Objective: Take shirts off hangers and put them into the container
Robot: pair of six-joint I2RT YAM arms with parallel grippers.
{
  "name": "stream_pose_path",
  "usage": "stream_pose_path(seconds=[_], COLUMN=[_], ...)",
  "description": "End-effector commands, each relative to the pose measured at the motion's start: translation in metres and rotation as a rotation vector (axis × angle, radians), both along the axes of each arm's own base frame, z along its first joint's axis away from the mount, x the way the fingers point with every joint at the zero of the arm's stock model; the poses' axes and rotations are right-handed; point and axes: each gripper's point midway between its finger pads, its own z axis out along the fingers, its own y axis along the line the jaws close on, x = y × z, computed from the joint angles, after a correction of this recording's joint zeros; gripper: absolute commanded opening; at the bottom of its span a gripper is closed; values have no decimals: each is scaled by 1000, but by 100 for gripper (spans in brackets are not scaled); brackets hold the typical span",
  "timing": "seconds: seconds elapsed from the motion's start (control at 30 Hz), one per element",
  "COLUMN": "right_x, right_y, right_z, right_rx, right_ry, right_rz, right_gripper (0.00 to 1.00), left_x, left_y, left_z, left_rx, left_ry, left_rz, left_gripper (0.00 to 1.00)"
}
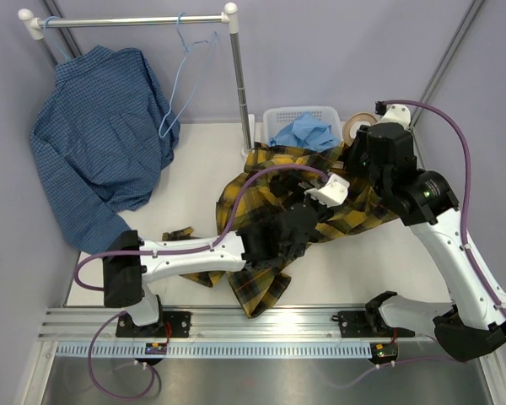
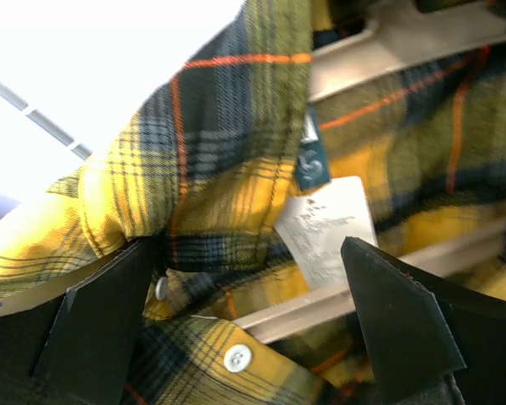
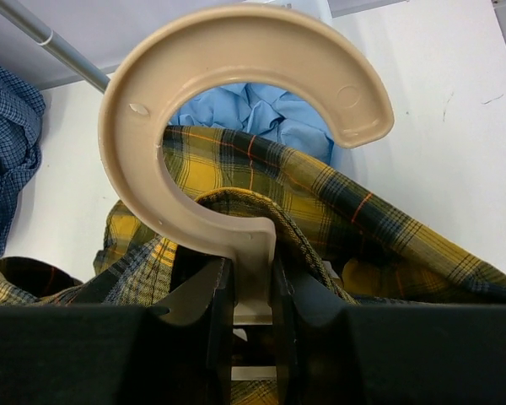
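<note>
The yellow-and-black plaid shirt (image 1: 266, 215) is held up over the table, still on a tan hanger. My right gripper (image 3: 253, 283) is shut on the neck of that hanger, below its round hook (image 3: 236, 84). From above, the hook (image 1: 356, 126) shows beside the right gripper (image 1: 364, 148). My left gripper (image 2: 253, 337) is open at the shirt's collar (image 2: 211, 169), one finger on each side of the buttoned placket; the hanger's bar (image 2: 320, 310) runs between them. A plain light blue shirt (image 1: 305, 132) lies in the white container (image 1: 274, 114). A dark blue checked shirt (image 1: 101, 143) hangs at the left.
A white-and-metal rack rail (image 1: 126, 20) crosses the back, with its post (image 1: 239, 84) standing just left of the container. An empty light-blue wire hanger (image 1: 184, 80) hangs from the rail. The left arm (image 1: 194, 257) reaches over the plaid shirt toward its collar.
</note>
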Motion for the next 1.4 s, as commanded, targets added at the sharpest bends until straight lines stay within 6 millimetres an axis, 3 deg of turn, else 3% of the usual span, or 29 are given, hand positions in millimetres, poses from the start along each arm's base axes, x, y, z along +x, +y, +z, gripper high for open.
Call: stream_pose_path(seconds=[0.0,0.17,0.4,0.5,0.53,0.77,1.03,1.13,1.23,1.37], right_x=[-4,-8,-15,-16,-16,-15,-13,-14,-14,-10], right_y=[8,11,7,6,6,6,9,8,5,3], right_z=[27,26,25,23,23,18,18,16,9,-5], right_rx=[80,88,90,91,90,82,88,81,62,28], right_ry=[-72,-69,-75,-74,-73,-63,-65,-61,-50,-23], right_rz=[18,25,19,17,17,12,24,21,6,-7], right_gripper=[0,0,0,0,0,0,0,0,0,0], left_x=[7,13,19,21,22,19,24,26,23,0], left_y=[16,19,36,52,55,68,74,85,96,88], left_z=[36,40,44,47,52,59,59,68,86,115], left_rx=[-141,-103,-97,-101,-113,-137,-156,-192,-279,-361], left_ry=[-80,-111,-111,-113,-116,-93,-73,-66,-41,22], left_rz=[104,153,192,221,222,173,148,142,77,-122], left_gripper=[99,97,79,58,57,0,0,0,0,0])
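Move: The yellow-black shirt's front edge, a fold of plaid cloth beside my open left fingers, is about 3 cm left of my left hand, 2 cm ahead and some 2 cm up. The wooden hanger's middle sits roughly 8 cm right of that hand and 3 cm ahead, about level; the container is some 24 cm straight ahead, 25 cm lower. From my right hand, already gripping the hanger's neck, the fold is about 8 cm left, 3 cm back and 4 cm below. I ease my left hand a few centimetres left, forward and up into the plaid fold, shut its wide-open fingers fully so they pinch the cloth, then draw it farther left and up, away from the hanger, about 8 cm left and 5 cm up in all. My right hand keeps its grip on the hanger's neck and stays nearly in place. ##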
